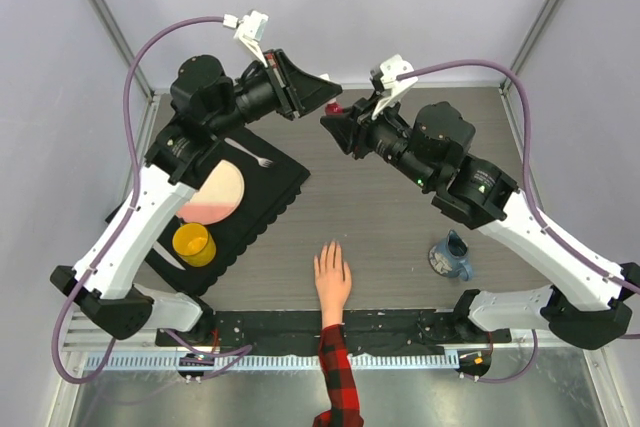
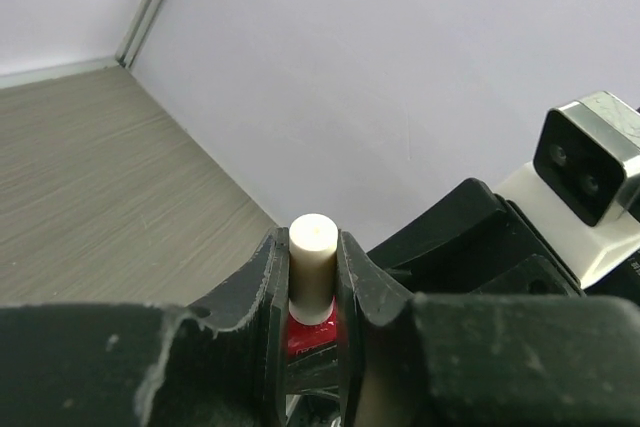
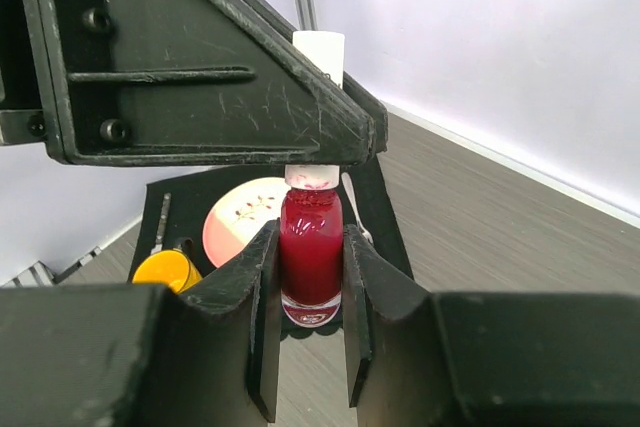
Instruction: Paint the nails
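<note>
The small red polish bottle (image 3: pixel 311 247) is held upright above the table at the back middle, with my right gripper (image 3: pixel 310 237) shut on its glass body. My left gripper (image 2: pixel 311 252) is shut on the bottle's white cap (image 2: pixel 311 257), coming in from the other side. In the top view the two grippers meet tip to tip around the bottle (image 1: pixel 333 107). A pale hand (image 1: pixel 333 282) with a red-and-black plaid sleeve (image 1: pixel 338 377) lies flat near the front edge, fingers pointing away. Its nails (image 1: pixel 326 248) are too small to make out.
A black mat (image 1: pixel 270 192) at the left carries a pink plate (image 1: pixel 215 195), a fork (image 1: pixel 262 160) and a yellow cup (image 1: pixel 193 244). A blue-grey mug (image 1: pixel 450 257) stands at the front right. Pale walls close the back and sides.
</note>
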Tool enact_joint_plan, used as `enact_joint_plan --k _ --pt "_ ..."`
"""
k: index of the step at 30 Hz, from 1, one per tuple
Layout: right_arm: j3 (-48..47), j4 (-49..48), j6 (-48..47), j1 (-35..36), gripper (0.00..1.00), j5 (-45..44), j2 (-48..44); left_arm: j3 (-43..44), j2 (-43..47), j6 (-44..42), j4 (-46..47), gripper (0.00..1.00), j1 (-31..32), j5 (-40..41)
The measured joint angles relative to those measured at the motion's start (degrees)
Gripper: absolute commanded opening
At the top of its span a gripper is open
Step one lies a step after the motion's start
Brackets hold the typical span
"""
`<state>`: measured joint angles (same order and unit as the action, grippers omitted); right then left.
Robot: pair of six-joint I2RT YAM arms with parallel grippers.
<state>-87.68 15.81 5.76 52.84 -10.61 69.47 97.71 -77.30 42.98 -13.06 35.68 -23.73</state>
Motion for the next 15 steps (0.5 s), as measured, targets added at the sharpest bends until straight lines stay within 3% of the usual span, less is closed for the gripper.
enact_joint_plan --k 2,4,9,15 --pt "0.7 -0.4 -0.3 0.0 0.01 0.2 0.0 0.0 -0.1 0.0 -1.0 0.51 0.0 0.1" --pt "1.4 -0.5 -0.7 -0.3 0.01 0.5 0.0 0.0 0.0 -0.2 -1.6 0.62 0.0 0.0" --pt "2.5 -0.8 0.5 -3.6 0.01 6.9 -0.1 0.0 0.8 -0.2 -2.1 0.68 -0.7 -1.6" --pt "2.9 -1.3 5.7 -11.0 0.01 21.8 -0.1 5.5 -0.1 0.5 -8.0 0.68 -4.7 -5.9"
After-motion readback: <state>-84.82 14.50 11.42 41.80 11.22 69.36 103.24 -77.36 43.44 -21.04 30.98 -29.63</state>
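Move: The left fingers are shut on the white cap of the nail polish, whose middle lies about 2 cm below that hand point. The right hand grips the red glass lower down, with the polish's middle about 2 cm above its own hand point. From the left hand, the rubber hand lies on the table roughly 9 cm back, straight below sideways and some 47 cm down; the plate about 12 cm ahead and 27 cm left; the fork about 22 cm ahead and 19 cm left. Sinking nearly 2 cm, the right hand keeps its pinch on the glass, then swings some 10 degrees counter-clockwise. Meanwhile the left fingers open wide and let go of the white cap; once open, the left hand draws off to the left by a bit over 2 cm, rising about 1 cm at the end, with hardly any turn. ##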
